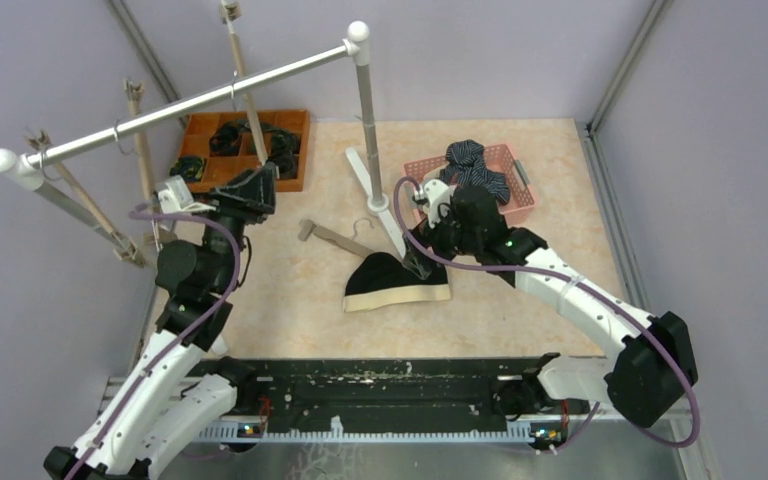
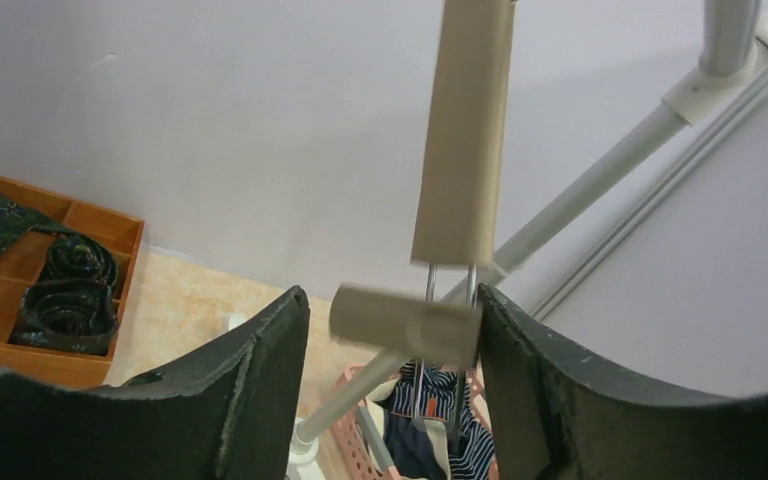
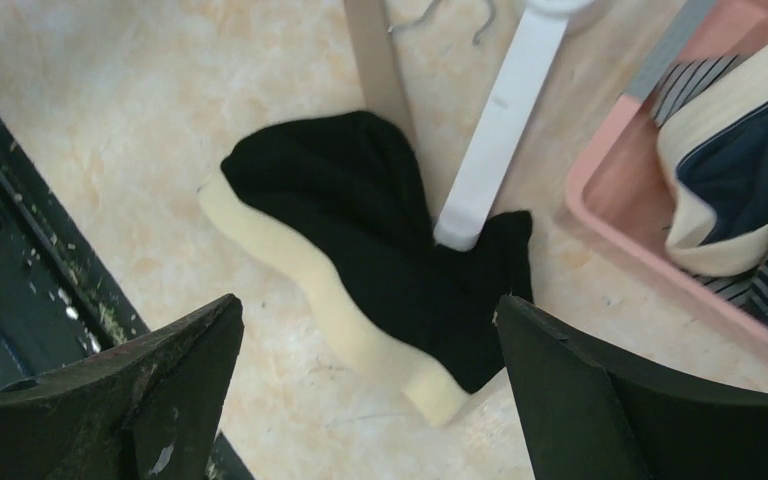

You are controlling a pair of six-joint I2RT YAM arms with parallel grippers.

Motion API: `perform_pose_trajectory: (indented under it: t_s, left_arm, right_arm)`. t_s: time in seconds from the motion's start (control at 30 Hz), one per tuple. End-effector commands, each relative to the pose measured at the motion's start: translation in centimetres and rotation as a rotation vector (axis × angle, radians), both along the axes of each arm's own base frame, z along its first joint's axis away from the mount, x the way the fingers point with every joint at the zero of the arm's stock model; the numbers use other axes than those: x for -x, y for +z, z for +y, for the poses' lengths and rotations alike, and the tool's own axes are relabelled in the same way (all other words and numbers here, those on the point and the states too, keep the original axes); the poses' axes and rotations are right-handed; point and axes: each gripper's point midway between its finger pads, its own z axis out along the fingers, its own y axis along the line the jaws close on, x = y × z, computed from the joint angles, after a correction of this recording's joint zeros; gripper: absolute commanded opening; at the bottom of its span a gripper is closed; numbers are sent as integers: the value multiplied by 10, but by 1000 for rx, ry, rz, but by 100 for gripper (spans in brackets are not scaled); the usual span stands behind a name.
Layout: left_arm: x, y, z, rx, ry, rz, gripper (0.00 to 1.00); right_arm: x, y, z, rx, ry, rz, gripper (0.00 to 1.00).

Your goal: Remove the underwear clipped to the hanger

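Note:
A black underwear with a beige waistband lies flat on the table, partly under the rack's white foot. My right gripper hovers just above it, open and empty. Navy-striped underwear sits in the pink basket. My left gripper is raised at the lower end of a wooden hanger hanging from the rail. The hanger's beige clip lies between the jaws, against the right finger, with a gap to the left one. No cloth hangs from that clip.
Another wooden hanger lies on the table beside the rack post. More hangers hang from the silver rail at left. An orange compartment tray holds dark rolled socks at the back left.

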Motion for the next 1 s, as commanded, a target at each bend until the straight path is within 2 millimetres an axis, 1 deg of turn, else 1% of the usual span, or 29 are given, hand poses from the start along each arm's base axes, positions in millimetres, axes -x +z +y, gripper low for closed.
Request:
perform_pose_trajectory:
  t_s: [0.0,0.07,0.13,0.2,0.3,0.43,0.57,0.7,0.87,0.9,0.97]
  left_arm:
    - [13,-168,-12,-344,-93,411,67]
    - [14,-157,-11,-360,-91,344,72]
    - [13,-149,-8,-374,-72,309,77]
    - [9,-145,-8,-407,-65,295,81]
    - [4,-146,-8,-439,-61,313,84]
    - [0,-154,-10,-450,-65,330,85]
    - [-3,-158,-11,-449,-58,329,85]
    - [-7,-170,-8,-477,-39,366,86]
    - [-18,-193,-8,-536,-21,400,86]
    - [-21,-195,-9,-546,-23,397,86]
    - [-26,-199,-14,-544,-35,402,87]
  right_arm:
    - [14,6,-2,-25,0,5,97]
    - [16,-1,-3,-11,-2,17,97]
    - [15,-5,-4,-3,-8,16,97]
    - [15,-6,-2,-6,-3,18,97]
    - [15,-6,3,-13,12,22,97]
    - [18,-8,12,-21,43,30,97]
    - [17,-14,15,-3,44,33,97]
    - [24,-18,22,-9,93,71,97]
    - [28,-43,28,17,111,125,97]
    - [28,-48,29,28,107,133,97]
    - [20,-58,26,57,58,135,97]
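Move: Some 15 cm below the right hand, the black underwear lies with its middle about 4 cm ahead and 4 cm to the left. The stand foot's near end is roughly 7 cm ahead and 2 cm left of that hand, and the basket about 20 cm ahead and 10 cm right. From the left hand the underwear lies some 15 cm to the right, 2 cm ahead and 35 cm below; the raised hanger's near clip is right at its fingertips, about 2 cm ahead. The left hand opens wider and lets go of the raised hanger's clip, dropping nearly straight down about 20 cm, most of it in one quick early plunge, while it tips down some 25 degrees and rolls left side up, coming down towards the table on the underwear's left. With its fingers staying wide open, the right hand eases down about 5 cm and back 3 cm, drifting slightly left late on, to come closer over the black underwear without gripping it yet. ##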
